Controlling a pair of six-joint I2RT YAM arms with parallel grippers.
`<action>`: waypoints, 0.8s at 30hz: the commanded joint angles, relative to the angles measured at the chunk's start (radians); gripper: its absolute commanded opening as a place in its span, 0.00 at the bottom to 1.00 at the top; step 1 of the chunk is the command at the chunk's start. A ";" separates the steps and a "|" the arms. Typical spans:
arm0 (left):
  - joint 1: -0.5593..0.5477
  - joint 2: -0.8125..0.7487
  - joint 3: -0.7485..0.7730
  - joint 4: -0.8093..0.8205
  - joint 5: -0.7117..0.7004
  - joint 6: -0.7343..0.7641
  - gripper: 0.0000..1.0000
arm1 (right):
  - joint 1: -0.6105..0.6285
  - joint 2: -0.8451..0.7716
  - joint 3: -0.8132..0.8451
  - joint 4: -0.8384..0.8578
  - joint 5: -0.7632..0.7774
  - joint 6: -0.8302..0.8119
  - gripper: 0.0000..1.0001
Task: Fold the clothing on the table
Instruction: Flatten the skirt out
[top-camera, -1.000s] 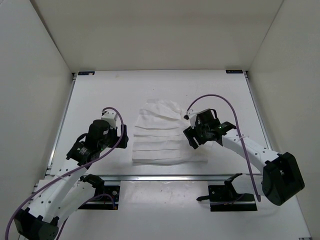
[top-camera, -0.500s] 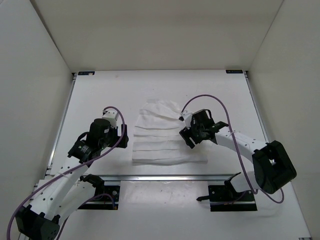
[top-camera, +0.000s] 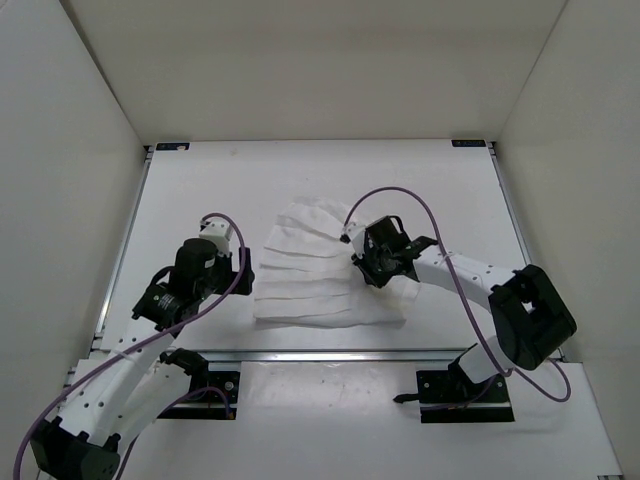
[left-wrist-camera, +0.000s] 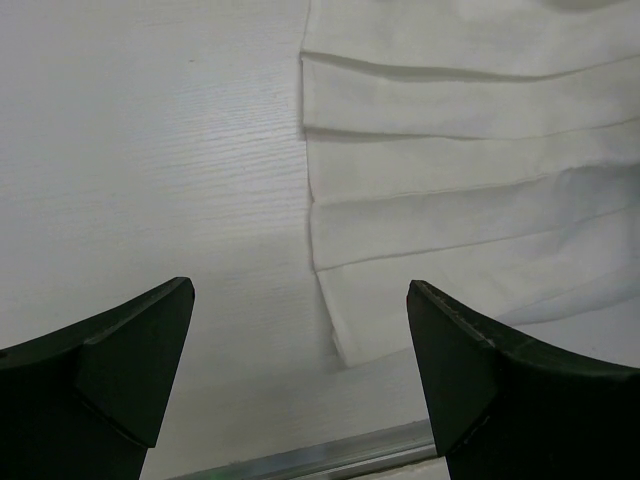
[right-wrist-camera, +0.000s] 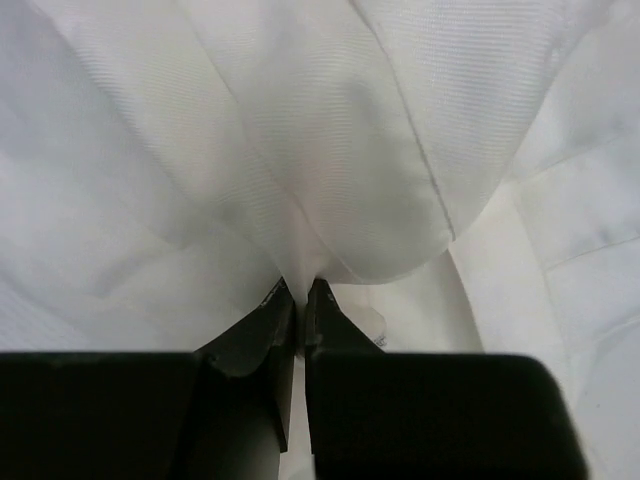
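The white pleated clothing (top-camera: 310, 275) lies in the middle of the table (top-camera: 190, 200), and its creased left edge (left-wrist-camera: 440, 170) shows in the left wrist view. My right gripper (top-camera: 366, 262) sits on the garment's right side, shut on a pinched ridge of the fabric (right-wrist-camera: 330, 190), which bulges up just ahead of the closed fingers (right-wrist-camera: 270, 330). My left gripper (top-camera: 232, 262) hovers left of the clothing, open wide with nothing between its dark fingers (left-wrist-camera: 130, 350); the garment's near left corner (left-wrist-camera: 345, 350) lies between them on the table below.
A thin metal rail (top-camera: 330, 353) runs along the table's near edge, just below the clothing, and also shows as the metal rail (left-wrist-camera: 330, 455) under the left gripper. White walls enclose the table on three sides. Purple cables loop above both arms.
The right gripper moved left onto the clothing and shut on a fold of fabric. The garment shifted slightly left and bunched at its right side. The left arm barely moved.
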 joint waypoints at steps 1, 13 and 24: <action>0.062 -0.047 0.003 -0.009 -0.085 -0.032 0.99 | 0.042 -0.019 0.129 0.041 -0.049 0.114 0.00; 0.150 -0.235 -0.005 -0.011 -0.172 -0.052 0.99 | -0.005 0.070 0.706 0.289 -0.359 0.515 0.00; 0.161 -0.228 -0.007 0.000 -0.157 -0.047 0.99 | -0.392 -0.437 0.133 0.386 -0.190 0.952 0.00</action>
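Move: The right hand already has the skirt pinched just above the table, with the middle of the spread skirt some 10 cm to its left and 2 cm farther out. The skirt's near left corner lies about 24 cm to this hand's left and 10 cm back; the table's near rail is straight back some 17 cm. From the open left hand, the skirt's middle is roughly 16 cm to the right, 4 cm ahead and 12 cm below. Upward in a fast fling of some 35 cm, the right hand keeps its shut grip on the skirt, sweeping out and left first, then whipping back right to finish about 10 cm farther forward, just starting to sink. Its fingers roll up from pointing down to pointing left. The left hand, still open and empty, draws about 6 cm left and nearly as much up, away from the skirt's old spot, turning slightly counter-clockwise. ##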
